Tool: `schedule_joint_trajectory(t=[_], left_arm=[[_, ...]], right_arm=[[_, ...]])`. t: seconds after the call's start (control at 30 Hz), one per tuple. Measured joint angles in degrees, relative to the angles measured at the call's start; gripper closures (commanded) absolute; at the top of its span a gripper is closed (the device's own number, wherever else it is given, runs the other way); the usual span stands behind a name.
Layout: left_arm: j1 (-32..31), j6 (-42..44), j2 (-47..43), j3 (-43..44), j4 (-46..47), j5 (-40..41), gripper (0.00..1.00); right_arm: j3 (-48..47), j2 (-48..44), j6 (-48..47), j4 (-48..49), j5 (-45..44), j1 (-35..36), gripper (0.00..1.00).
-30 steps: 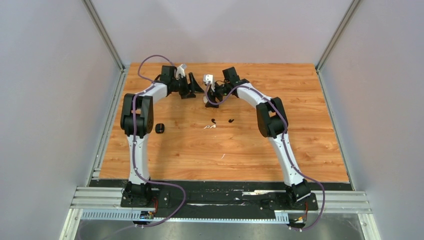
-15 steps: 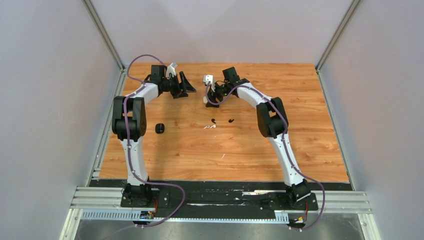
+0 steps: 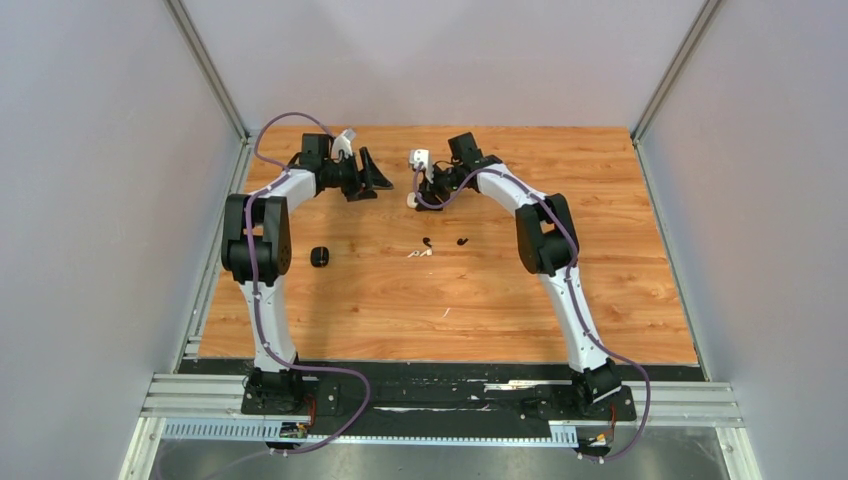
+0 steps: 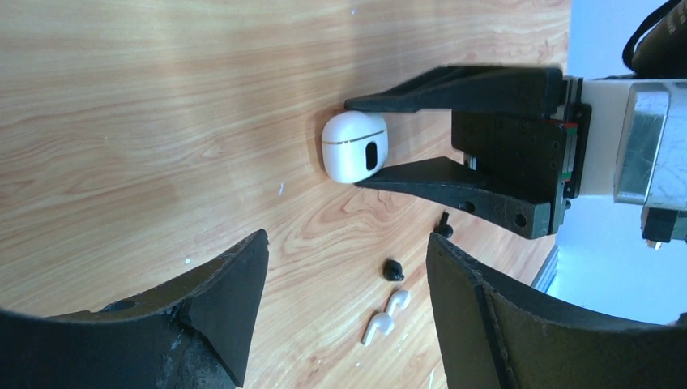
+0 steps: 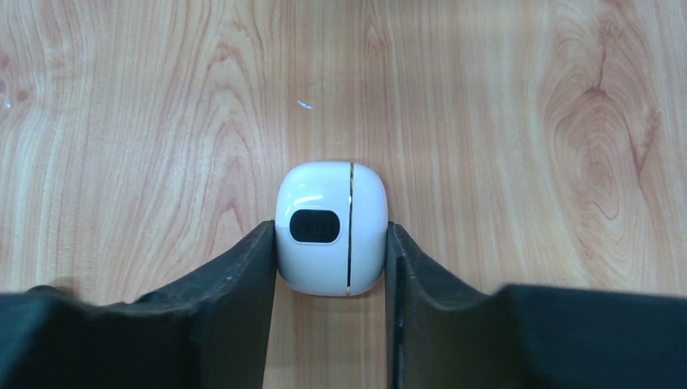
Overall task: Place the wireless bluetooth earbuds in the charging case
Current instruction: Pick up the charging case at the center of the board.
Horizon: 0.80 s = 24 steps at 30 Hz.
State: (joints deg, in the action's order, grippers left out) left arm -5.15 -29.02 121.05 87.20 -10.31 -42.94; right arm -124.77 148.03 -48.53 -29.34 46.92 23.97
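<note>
A white pebble-shaped charging case point(image 5: 330, 228) lies closed on the wooden table, far centre in the top view point(image 3: 411, 199). My right gripper point(image 5: 330, 230) has both fingers pressed against its sides. My left gripper point(image 3: 372, 180) hovers to the left of it, wide open and empty point(image 4: 347, 243). Two white earbuds point(image 4: 386, 314) lie together on the table, also seen from above point(image 3: 420, 254). One black earbud point(image 4: 393, 270) lies beside them and another point(image 4: 443, 227) lies apart to the right of it.
A black rounded case point(image 3: 319, 257) rests on the table near the left arm. Metal posts and grey walls bound the table point(image 3: 600, 300) on the left, right and far sides.
My right gripper has closed in onto the white case. The left arm has drawn back to the left, away from the case, still open.
</note>
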Motion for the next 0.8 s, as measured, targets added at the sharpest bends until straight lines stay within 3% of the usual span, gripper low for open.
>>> schedule_joint_trajectory(t=[0.07, 0.3, 0.4, 0.47, 0.57, 0.67, 0.8], left_arm=[[0.0, 0.9, 0.0, -0.3, 0.1, -0.6, 0.22], [-0.2, 3.9, -0.4, -1.1, 4.9, -5.5, 0.22], [-0.3, 3.5, -1.8, -3.2, 11.2, -9.4, 0.21], [-0.3, 3.0, -3.0, -3.9, 16.0, -12.7, 0.2], [-0.6, 3.7, -5.3, -3.9, 21.8, -17.2, 0.21], [-1.1, 4.9, -8.0, -3.9, 25.3, -20.2, 0.23], [-2.6, 5.6, -10.5, -3.5, 28.6, -22.5, 0.23]], right_arm=[[-0.2, 0.0, -0.2, -0.2, -0.1, -0.2, 0.9], [1.0, -2.5, -1.2, 0.7, -5.0, -1.6, 1.0], [14.5, -13.0, -3.6, 7.6, -6.7, -2.2, 1.0], [27.5, -23.6, -5.3, 17.2, -7.4, -2.7, 1.0], [39.4, -35.2, -7.4, 30.8, -7.4, -2.7, 1.0], [44.3, -41.3, -9.2, 42.6, -7.1, -1.8, 1.0], [44.7, -42.2, -10.2, 50.0, -7.0, -0.5, 1.0]])
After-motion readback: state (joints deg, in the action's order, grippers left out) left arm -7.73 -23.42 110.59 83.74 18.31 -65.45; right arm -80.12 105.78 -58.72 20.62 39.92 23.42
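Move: The white charging case is already pinched between the right fingers on the board, its middle at their hand point. Two black earbuds lie about 12 cm back from that hand, one some 3 cm to its right and the other 9 cm; the pair of white earbuds is roughly 15 cm back and 2 cm right, all about 2 cm lower. From the open left hand, the case is about 3 cm ahead, 7 cm right and 7 cm below. The charging case, still pinched in the right fingers, goes about 2 cm forward and slightly right, then is swept up some 25 cm, ending a little back and right of its start, while the wrist rolls about 55 degrees, forward side upward. Beside it the empty left hand rises 15 cm with its fingers open, easing right and back as it tips up and turns clockwise. ##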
